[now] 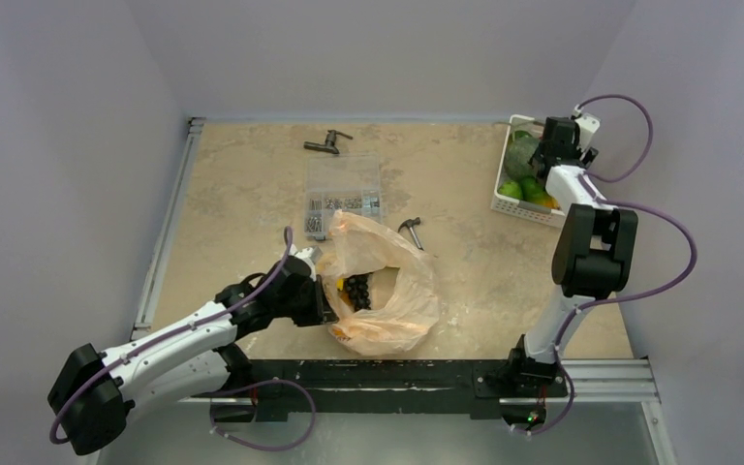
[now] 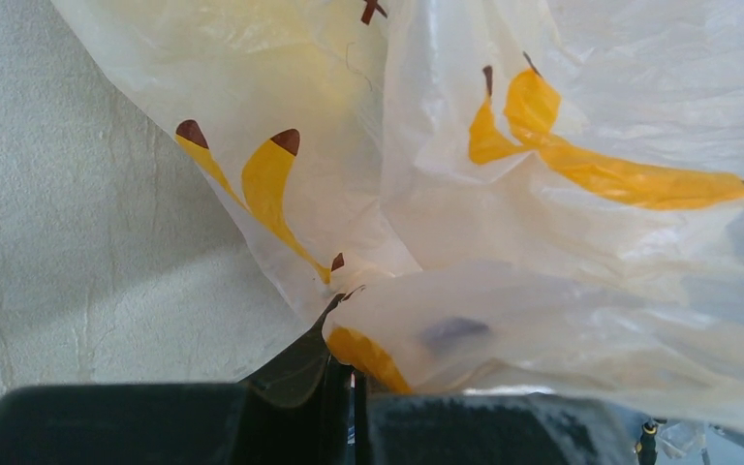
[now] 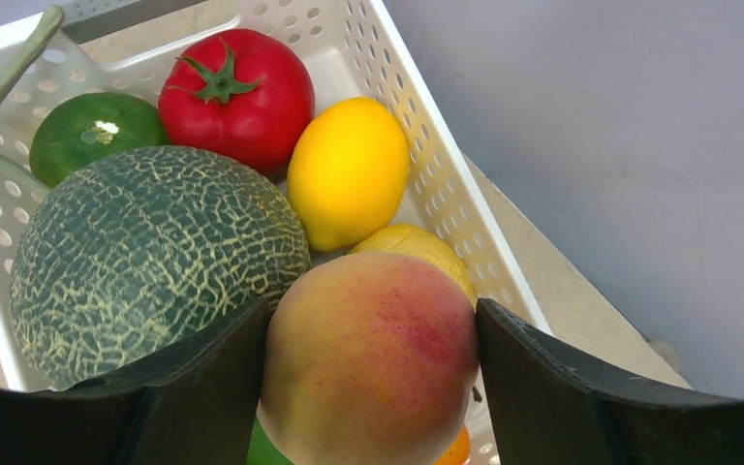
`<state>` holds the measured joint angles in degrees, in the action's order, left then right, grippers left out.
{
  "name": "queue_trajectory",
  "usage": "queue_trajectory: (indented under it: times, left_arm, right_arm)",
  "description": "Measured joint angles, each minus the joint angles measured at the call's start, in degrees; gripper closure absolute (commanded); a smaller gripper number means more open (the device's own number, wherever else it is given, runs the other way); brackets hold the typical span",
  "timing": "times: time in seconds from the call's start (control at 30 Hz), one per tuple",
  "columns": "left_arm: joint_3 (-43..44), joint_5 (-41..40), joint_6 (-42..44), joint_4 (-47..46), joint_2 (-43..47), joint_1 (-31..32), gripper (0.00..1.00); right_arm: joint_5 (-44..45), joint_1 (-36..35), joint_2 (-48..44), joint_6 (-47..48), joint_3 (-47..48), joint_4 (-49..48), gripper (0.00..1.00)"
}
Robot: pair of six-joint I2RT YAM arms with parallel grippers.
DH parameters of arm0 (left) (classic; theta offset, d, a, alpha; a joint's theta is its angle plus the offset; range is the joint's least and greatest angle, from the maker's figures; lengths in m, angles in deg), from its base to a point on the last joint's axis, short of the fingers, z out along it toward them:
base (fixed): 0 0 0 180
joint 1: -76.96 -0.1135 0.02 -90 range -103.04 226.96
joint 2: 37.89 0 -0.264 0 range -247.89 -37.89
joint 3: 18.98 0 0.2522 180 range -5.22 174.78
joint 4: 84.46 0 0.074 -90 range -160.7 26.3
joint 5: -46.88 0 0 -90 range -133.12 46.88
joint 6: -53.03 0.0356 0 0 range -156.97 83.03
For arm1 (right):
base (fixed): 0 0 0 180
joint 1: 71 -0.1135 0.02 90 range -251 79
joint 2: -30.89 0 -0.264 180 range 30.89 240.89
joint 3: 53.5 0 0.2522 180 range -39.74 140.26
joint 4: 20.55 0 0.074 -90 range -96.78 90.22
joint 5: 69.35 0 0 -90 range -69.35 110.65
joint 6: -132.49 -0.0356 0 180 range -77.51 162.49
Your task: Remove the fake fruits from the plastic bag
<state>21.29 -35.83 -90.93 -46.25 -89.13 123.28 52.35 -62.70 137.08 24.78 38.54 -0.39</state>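
The translucent peach-orange plastic bag (image 1: 387, 291) lies open near the table's front middle, with a dark grape-like bunch (image 1: 356, 291) in its mouth. My left gripper (image 1: 324, 296) is shut on the bag's left rim. In the left wrist view the film (image 2: 542, 107), with yellow printed marks, is pinched between the closed fingers of the left gripper (image 2: 354, 383). My right gripper (image 1: 545, 153) is at the far right over the white basket (image 1: 500, 199). In the right wrist view the right gripper (image 3: 373, 315) is shut on an orange-pink peach (image 3: 368, 358), held above the basket's fruit.
The basket (image 3: 446, 184) holds a dark green netted melon (image 3: 155, 262), a red tomato (image 3: 237, 92), a yellow lemon (image 3: 349, 170) and a green round fruit (image 3: 92, 131). A clear parts box (image 1: 344, 199), a hammer (image 1: 410, 230) and a dark tool (image 1: 326, 143) lie behind the bag.
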Motion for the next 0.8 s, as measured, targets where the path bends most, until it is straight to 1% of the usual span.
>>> queue_trajectory:
  times: [0.03,0.17,0.2,0.23,0.27,0.3,0.47,0.63,0.7,0.8]
  left_arm:
    - [0.0,0.0,0.13,0.0,-0.04,0.0,1.0]
    - [0.17,0.0,0.57,0.11,-0.42,0.0,1.0]
    - [0.31,0.0,0.61,0.22,-0.57,0.0,1.0]
    - [0.46,-0.02,0.61,0.37,-0.7,0.0,1.0]
    - [0.7,-0.02,0.63,0.57,-0.85,0.0,1.0]
    - [0.96,-0.02,0.63,0.66,-0.98,0.0,1.0]
    - [1.42,-0.09,0.63,0.63,-1.25,0.0,1.0]
    - [1.42,-0.22,0.52,0.72,-1.66,0.0,1.0]
    - [1.42,-0.22,0.35,0.68,-1.66,0.0,1.0]
    - [1.42,-0.2,-0.22,0.72,-1.66,0.0,1.0]
  right_arm:
    - [-0.15,0.13,0.66,0.07,0.39,-0.13,0.56]
    - [-1.38,0.46,1.46,0.83,2.01,0.31,0.18]
    - [-1.55,0.46,1.44,0.87,2.21,0.33,0.11]
    - [-1.73,0.46,1.44,0.85,2.32,0.33,0.05]
    - [-2.29,0.46,1.44,0.9,2.4,0.39,0.03]
    - [-2.6,0.44,1.44,0.92,2.45,0.55,0.01]
    - [-2.86,0.33,0.04,1.25,2.6,2.73,0.01]
    - [-2.71,-0.72,-5.4,1.27,2.6,4.24,0.01]
    - [-1.77,-2.45,-8.59,1.27,2.1,4.37,0.01]
    - [-0.09,-6.93,-13.86,1.09,0.5,4.33,0.01]
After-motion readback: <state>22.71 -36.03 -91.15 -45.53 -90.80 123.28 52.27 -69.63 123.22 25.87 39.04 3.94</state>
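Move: My right hand holds the peach low over the right part of the basket. The basket's middle is about 3 cm ahead, 4 cm left and 9 cm below. The lemon is some 5 cm ahead and 1 cm right, the melon 5 cm ahead and 7 cm left, and the tomato 10 cm ahead and 2 cm left, all about 6 cm lower. From my left hand, the basket's middle is roughly 37 cm ahead, 54 cm right and 2 cm below. I ease the peach about 1 cm farther forward, then stop and open my right fingers wide to let go of it beside the melon. With the fingers still open I rise some 10 cm clear of the basket, swinging about 6 cm left and slightly back as the fingers tip up around 10 degrees. ##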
